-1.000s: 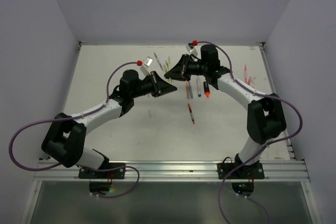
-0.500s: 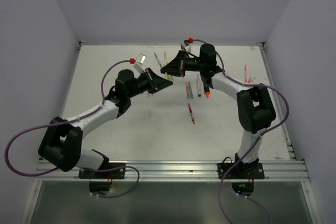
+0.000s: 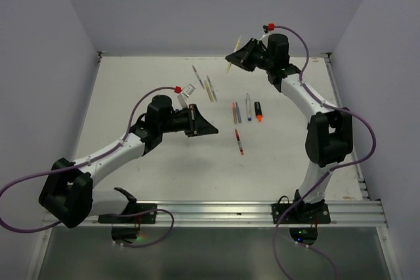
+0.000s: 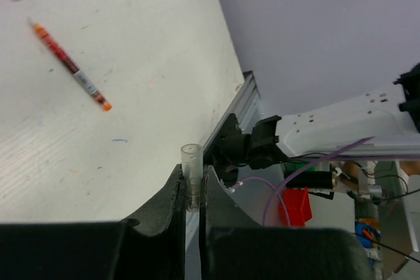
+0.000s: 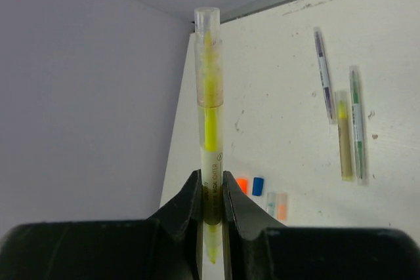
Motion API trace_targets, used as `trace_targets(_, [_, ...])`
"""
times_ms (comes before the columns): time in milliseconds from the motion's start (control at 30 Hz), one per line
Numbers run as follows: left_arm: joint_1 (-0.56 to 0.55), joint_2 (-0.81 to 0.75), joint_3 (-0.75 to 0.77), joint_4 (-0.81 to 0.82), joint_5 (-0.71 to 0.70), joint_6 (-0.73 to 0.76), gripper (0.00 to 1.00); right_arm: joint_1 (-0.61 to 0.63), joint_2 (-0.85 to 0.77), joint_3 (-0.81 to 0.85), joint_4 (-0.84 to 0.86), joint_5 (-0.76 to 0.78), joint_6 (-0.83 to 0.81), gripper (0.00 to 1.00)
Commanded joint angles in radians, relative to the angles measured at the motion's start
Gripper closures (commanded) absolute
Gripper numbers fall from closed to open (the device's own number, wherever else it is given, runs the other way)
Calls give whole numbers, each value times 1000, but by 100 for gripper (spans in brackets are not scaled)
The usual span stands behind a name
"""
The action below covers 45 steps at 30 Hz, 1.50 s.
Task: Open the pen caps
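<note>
My left gripper (image 3: 211, 129) (image 4: 191, 175) is shut on a small clear pen cap (image 4: 191, 165), held above the table's middle. My right gripper (image 3: 233, 55) (image 5: 210, 180) is shut on a yellow highlighter (image 5: 210, 136) (image 3: 232, 47), raised in the air near the back wall. The highlighter's bare yellow tip (image 5: 211, 255) shows below the fingers; a clear cap (image 5: 207, 57) covers its far end. Loose orange (image 5: 242, 185) and blue (image 5: 258, 186) caps, and two clear ones (image 5: 277, 205), lie on the table.
Several pens lie on the white table (image 3: 157, 162): a red-orange one (image 3: 239, 141) (image 4: 71, 67), a group with a black-and-orange marker (image 3: 258, 111), and thin pens farther back (image 3: 209, 88) (image 5: 356, 122). Walls close the back and sides; a metal rail (image 3: 216, 211) runs along the near edge.
The grippers were together over the back middle. Now they are apart: the left moved nearer with the clear cap, the right rose toward the back wall with the highlighter.
</note>
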State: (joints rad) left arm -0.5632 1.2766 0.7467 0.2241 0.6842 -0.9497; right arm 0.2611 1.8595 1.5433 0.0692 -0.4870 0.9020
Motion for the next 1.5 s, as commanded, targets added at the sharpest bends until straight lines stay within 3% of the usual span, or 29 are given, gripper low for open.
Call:
trace_targets(0, [3, -23, 43, -222, -98, 126, 100, 23, -63, 43, -250, 22, -135, 100])
trace_targets(300, [-32, -66, -50, -543, -328, 204, 100, 114, -291, -115, -761, 94, -420, 100])
trace_targets(700, [-112, -114, -158, -669, -436, 124, 100, 202, -618, -575, -974, 123, -437, 100])
trace_targets(867, [-135, -79, -175, -687, -483, 100, 100, 213, -691, -736, -967, 105, -385, 100])
trace_targets(1100, [-187, -28, -208, -687, -522, 62, 100, 291, -695, -839, -922, 110, -331, 100])
trace_targets(1467, [-195, 35, -210, -660, -546, 65, 100, 337, -521, -848, -804, 140, -313, 99])
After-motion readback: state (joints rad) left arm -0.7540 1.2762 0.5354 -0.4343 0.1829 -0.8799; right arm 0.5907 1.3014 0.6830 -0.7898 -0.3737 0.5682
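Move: The left gripper, holding the clear cap, is headed for bare table about 10 cm back, 10 cm left and 21 cm below; the red pen lies 7 cm ahead, 10 cm right, and the orange cap 22 cm ahead, 10 cm left. The right gripper holds the yellow highlighter; its bare spot is about 39 cm back, 7 cm right, 26 cm below. From it, the red pen lies 20 cm back, 4 cm right, and the black marker 2 cm back, 13 cm right. Sweep the right gripper back about 40 cm and down over 20 cm, bearing somewhat right, tipping its fingers steeply down towards the front of the table while keeping the highlighter pinched. Meanwhile lower the left gripper some 20 cm, drawing it back and left to bare table and tilting its fingers down about 50 degrees, cap still gripped. ##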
